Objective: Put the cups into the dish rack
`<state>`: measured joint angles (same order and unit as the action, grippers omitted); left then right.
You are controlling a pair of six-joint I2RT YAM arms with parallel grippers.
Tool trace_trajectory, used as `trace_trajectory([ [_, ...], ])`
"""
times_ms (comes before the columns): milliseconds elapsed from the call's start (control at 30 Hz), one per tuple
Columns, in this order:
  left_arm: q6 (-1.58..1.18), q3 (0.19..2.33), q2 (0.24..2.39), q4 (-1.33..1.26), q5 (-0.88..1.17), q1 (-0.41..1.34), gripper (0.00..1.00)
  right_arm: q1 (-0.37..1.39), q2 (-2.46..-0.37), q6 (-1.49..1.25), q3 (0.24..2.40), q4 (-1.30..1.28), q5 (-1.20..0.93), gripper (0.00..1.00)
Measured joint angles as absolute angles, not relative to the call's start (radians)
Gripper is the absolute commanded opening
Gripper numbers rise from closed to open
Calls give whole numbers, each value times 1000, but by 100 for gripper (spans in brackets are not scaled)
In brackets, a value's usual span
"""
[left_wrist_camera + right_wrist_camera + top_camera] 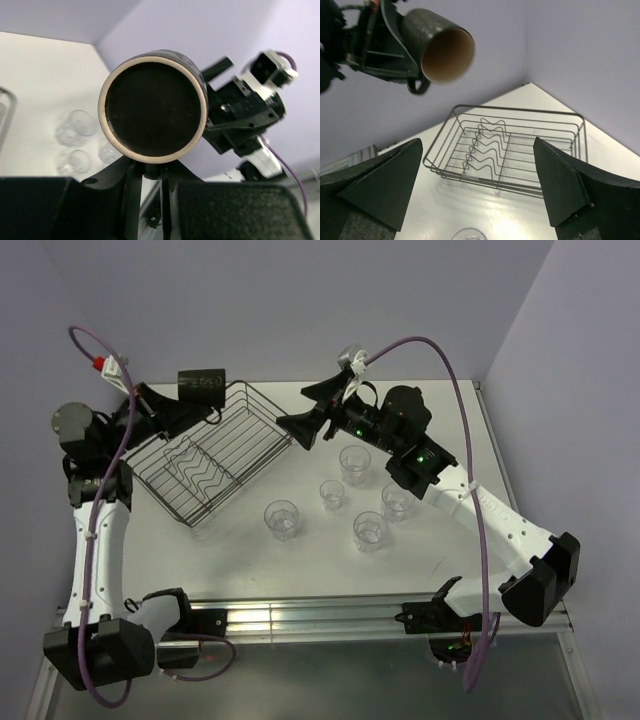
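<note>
The black wire dish rack [205, 460] stands at the table's left, with nothing in it. My left gripper [190, 400] is shut on the handle of the dark brown mug [202, 385] and holds it on its side in the air over the rack's far rim. The left wrist view looks at the mug's base [152, 105], with the handle pinched between the fingers [131, 195]. My right gripper [312, 408] is open and empty, just right of the rack, facing it [510, 145] and the mug [437, 45]. Five clear glass tumblers [355, 462], [332, 493], [282, 518], [370, 530], [398, 502] stand upright right of the rack.
The right arm [440, 475] reaches over the tumblers from the right. Purple walls close the table at the back and right. A metal rail [320, 615] runs along the near edge. One tumbler's rim [467, 234] shows just below the right fingers.
</note>
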<state>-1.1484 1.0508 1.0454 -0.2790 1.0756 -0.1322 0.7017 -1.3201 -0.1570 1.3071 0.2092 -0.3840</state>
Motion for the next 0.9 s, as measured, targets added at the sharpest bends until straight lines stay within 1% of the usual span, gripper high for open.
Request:
trace_trajectory([
  [100,-994,1127,1053,-62,1072,-232,0,671,-1301,-152,1285,190,-373,100],
  [200,-815,1224,1083,185,1018,-294,0,639,-1282,-137,1268,162,-355,100],
  [300,-677,1317,1120,402,854,-314,0,604,-1258,-112,1246,126,-339,100],
  [400,-616,1338,1121,542,630,-315,0,570,-1240,-97,1224,93,-335,100],
  [533,-591,1337,1114,663,373,-316,0,508,-1222,-83,1188,65,-337,100],
  [633,-591,1337,1110,714,217,-315,0,469,-1217,-72,1169,36,-337,100],
  [800,-599,1323,1113,773,-5,-299,0,418,-1217,-57,1164,3,-337,100],
  [900,-605,1287,1113,775,-125,-251,0,395,-1217,-52,1157,-11,-340,100],
])
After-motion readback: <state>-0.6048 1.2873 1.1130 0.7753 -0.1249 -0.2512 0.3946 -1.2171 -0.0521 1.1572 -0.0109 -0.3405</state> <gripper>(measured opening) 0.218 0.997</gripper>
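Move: The left hand already holds the mug, with the middle of the dish rack roughly 9 cm ahead, 9 cm to its left and 37 cm below. The nearest glass is about 8 cm back and 10 cm right of that hand, down on the table. From the empty right hand, the far glass is some 5 cm ahead, 13 cm right and 38 cm below, the small glass 3 cm back and 7 cm right, the rack middle 9 cm ahead and 25 cm left. Keeping its pinch on the mug's handle, the left hand swings about 22 cm left, sinking some 14 cm towards the rack's near-left end, while it turns counter-clockwise and tips its fingers from level to forward and down. The right hand, fingers wide open and touching nothing, draws off right, down and forward towards the far glass. ##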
